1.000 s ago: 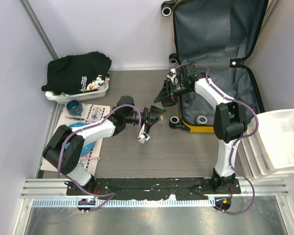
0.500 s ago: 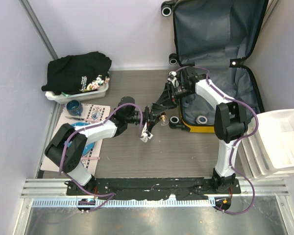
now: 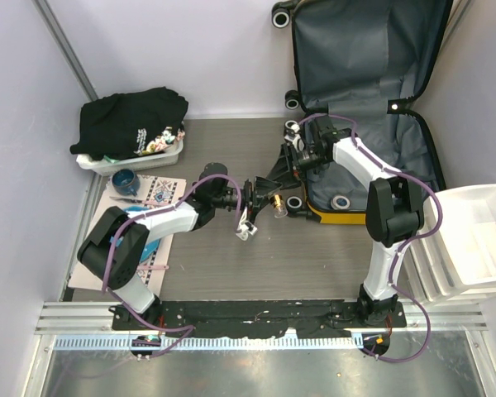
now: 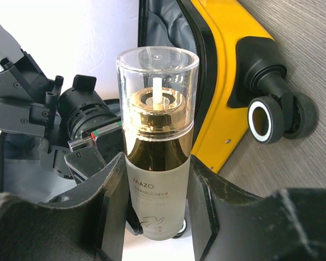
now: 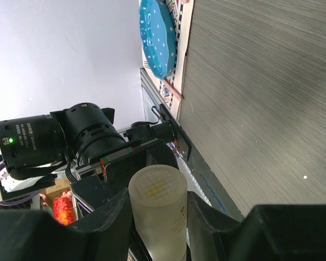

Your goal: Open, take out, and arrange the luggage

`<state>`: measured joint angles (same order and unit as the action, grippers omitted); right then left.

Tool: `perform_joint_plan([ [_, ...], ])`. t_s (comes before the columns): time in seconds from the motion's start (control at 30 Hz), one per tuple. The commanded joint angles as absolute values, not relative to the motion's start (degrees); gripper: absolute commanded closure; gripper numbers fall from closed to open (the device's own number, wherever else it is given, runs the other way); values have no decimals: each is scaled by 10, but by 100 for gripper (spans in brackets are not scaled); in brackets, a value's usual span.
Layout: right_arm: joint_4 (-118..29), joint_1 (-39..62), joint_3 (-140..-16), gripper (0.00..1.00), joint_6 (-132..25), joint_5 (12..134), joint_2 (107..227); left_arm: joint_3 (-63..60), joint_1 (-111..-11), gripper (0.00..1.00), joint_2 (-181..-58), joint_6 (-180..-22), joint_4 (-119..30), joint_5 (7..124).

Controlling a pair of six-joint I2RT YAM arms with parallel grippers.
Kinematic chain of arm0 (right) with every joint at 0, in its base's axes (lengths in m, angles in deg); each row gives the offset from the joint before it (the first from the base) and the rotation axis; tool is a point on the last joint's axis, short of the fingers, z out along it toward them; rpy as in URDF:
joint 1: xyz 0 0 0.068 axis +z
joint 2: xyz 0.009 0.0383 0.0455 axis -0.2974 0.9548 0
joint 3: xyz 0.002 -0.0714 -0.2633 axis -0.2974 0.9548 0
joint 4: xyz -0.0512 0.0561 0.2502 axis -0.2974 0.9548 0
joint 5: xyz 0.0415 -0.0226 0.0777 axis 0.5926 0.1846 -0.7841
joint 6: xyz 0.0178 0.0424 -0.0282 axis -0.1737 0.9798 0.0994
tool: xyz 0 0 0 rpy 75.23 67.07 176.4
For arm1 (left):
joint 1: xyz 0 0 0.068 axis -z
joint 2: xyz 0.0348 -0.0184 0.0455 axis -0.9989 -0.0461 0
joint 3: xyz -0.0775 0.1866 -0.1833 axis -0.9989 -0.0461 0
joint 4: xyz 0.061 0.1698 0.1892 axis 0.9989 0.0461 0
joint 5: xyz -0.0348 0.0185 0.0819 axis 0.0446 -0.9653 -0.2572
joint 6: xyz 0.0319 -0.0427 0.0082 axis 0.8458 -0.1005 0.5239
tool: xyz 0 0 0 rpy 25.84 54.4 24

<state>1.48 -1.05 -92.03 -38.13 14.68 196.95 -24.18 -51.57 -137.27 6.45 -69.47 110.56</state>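
Note:
The luggage (image 3: pixel 372 74) stands open at the back right, its grey lining showing and its yellow shell (image 4: pixel 228 65) resting on black wheels (image 4: pixel 266 117). A frosted glass bottle (image 4: pixel 157 179) with a gold pump and a clear cap hangs over the floor just left of the case, also visible from above as the bottle (image 3: pixel 274 205). My left gripper (image 4: pixel 157 160) is shut on its lower body, cap pointing away. My right gripper (image 5: pixel 158 198) is shut on the same bottle (image 5: pixel 157 190), base end outward. From above, the left gripper (image 3: pixel 256 200) and right gripper (image 3: pixel 283 175) meet there.
A white basket (image 3: pixel 107 165) heaped with black clothing (image 3: pixel 132 120) sits at the back left. In front of it lie a blue cup (image 3: pixel 123 178), a blue plate (image 5: pixel 158 35) and a patterned mat (image 3: pixel 161 194). White drawer bins (image 3: pixel 475 240) stand at the right edge.
The two grippers have come together left of the case. The left jaws widened and then closed round the bottle. The right arm moved slightly toward the front.

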Motion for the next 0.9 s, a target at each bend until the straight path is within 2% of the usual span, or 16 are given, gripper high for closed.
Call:
perform_joint_plan([
  [0.0,17,-6,-921,99,-364,114,1931,-213,-519,64,-1373,71,-727,1118],
  [0.03,14,-6,-921,99,-353,114,1933,-213,-518,67,-1371,69,-724,1118],
  [0.07,10,-6,-923,75,-350,114,1937,-213,-515,71,-1368,61,-724,1120],
  [0.1,7,-7,-931,61,-349,114,1939,-212,-513,83,-1365,57,-717,1120],
  [0.17,2,-16,-947,39,-349,134,1944,-212,-511,93,-1357,33,-711,1121],
  [0.2,1,-22,-974,36,-352,141,1949,-213,-511,100,-1352,23,-710,1121],
  [0.27,0,-47,-1016,31,-358,166,1972,-213,-511,100,-1342,-24,-709,1115],
  [0.37,-1,-88,-1126,30,-378,201,1998,-204,-511,100,-1328,-109,-718,1092],
  [0.4,7,-96,-1185,29,-389,234,2007,-199,-511,100,-1324,-211,-730,1073],
  [0.47,8,-114,-1232,29,-418,268,2007,-164,-511,100,-1318,-334,-729,1045],
  [0.5,2,-130,-1258,29,-446,300,1993,-146,-512,100,-1318,-449,-705,1030],
  [0.57,-17,-146,-1261,28,-476,323,1968,-88,-526,100,-1322,-572,-681,1003],
  [0.7,-91,-166,-1177,28,-534,347,1872,-15,-558,100,-1348,-821,-660,1008],
  [0.87,-132,-160,-1073,28,-562,357,1763,38,-590,100,-1388,-1082,-721,1022],
])
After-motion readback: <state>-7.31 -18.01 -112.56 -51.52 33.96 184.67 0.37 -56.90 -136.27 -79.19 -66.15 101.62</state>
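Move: The lotion bottle lies between both hands, gripped by both, its clear cap pointing back; its middle is about 2 cm behind the left hand's point and some 4 cm back of the right hand's. From the right hand, the small round jar in the open suitcase is roughly 19 cm right, 2 cm back and 14 cm down. The suitcase's nearest wheel is about 6 cm to the left hand's right, 1 cm back and 14 cm lower. With the left fingers keeping their hold on the bottle's white body, the right fingers open and let go, and the right hand pulls away forward some 15 cm while rising, then swings right over the suitcase's left side and a little back, ending about 17 cm higher with its wrist rolled some 55 degrees. The left hand waits until the right is leaving, then lifts the bottle about 14 cm and carries it some 6 cm forward, turning its wrist about 70 degrees so that the cap swings from pointing back to pointing up. ##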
